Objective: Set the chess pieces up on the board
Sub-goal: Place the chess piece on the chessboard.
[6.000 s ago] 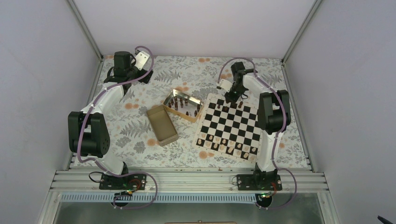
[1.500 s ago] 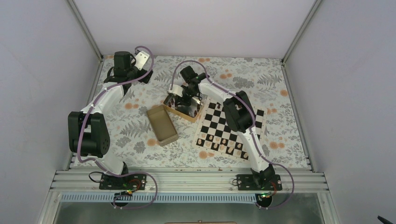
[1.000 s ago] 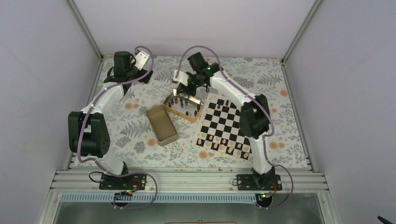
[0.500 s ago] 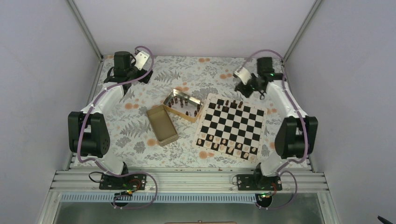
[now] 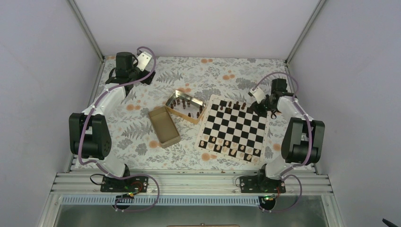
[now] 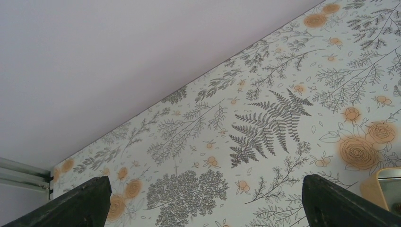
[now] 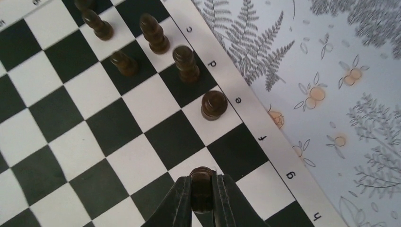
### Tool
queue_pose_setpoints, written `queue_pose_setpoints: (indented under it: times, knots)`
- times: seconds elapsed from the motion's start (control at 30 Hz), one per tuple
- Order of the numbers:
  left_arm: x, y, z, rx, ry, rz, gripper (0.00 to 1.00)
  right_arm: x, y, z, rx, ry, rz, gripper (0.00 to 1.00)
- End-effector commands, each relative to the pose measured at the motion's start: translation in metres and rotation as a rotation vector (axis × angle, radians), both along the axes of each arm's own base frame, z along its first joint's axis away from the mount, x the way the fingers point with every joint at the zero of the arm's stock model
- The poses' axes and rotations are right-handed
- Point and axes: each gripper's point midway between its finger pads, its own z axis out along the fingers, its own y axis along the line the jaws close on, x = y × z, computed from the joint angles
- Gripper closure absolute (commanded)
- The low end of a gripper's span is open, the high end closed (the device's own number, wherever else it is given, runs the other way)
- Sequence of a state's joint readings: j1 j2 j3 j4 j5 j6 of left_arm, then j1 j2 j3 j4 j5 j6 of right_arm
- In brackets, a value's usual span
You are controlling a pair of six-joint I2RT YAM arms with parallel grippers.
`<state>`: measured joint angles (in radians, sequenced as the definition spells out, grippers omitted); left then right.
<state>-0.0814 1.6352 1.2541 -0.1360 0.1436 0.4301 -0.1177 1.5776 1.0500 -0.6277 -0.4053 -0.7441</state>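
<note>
The board [image 5: 265,142] lies right of centre, with several dark chess pieces [image 5: 230,104] along its far edge and pale pieces in its near rows. My right gripper [image 5: 258,105] hangs over the board's far right corner. In the right wrist view it [image 7: 202,191] is shut on a dark chess piece [image 7: 202,179], above the squares near the border letters f and g. Other dark pieces [image 7: 213,104] stand in a row ahead of it. My left gripper [image 6: 208,201] is open over bare tablecloth at the back left [image 5: 128,71], holding nothing.
An open golden tin [image 5: 185,106] holding more dark pieces sits left of the board. A second, empty tin [image 5: 164,126] lies beside it. White walls and aluminium posts enclose the table; the floral cloth [image 7: 321,71] lies just past the board's edge.
My right arm rose from the tin with a dark piece, swung to the back right, and has now come down over the board's far right corner. The left arm has not moved.
</note>
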Motion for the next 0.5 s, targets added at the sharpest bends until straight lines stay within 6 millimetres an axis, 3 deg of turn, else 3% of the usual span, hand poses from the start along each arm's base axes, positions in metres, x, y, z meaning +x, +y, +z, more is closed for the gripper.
queue_pose_setpoints:
  times: [0.0,0.47]
  knots:
    - [-0.001,-0.003,0.022,-0.019,-0.051,-0.01,0.0,0.011,-0.011,-0.012,-0.001,-0.029,-0.003,0.89]
    - [0.0,-0.002,0.022,-0.013,-0.049,-0.003,0.0,0.027,-0.025,-0.039,0.03,-0.003,-0.037,0.88]
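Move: The right hand already holds a dark chess piece. The empty black square marked f on the board's far row lies about 3 cm ahead of this hand, 2 cm to its right and roughly 9 cm below. Beside that square, the piece on e stands some 4 cm ahead and 2 cm left of the hand, the piece on d about 5 cm ahead and 5 cm left. From the left hand the f square is about 45 cm right, 11 cm back and 22 cm down. Downwards, by about 4.5 cm, the right hand lowers the pinched piece towards the empty f square, drifting some 2 cm right and a little forward, away from the piece on e. The fingers stay shut on the piece and the wrist barely tilts. ##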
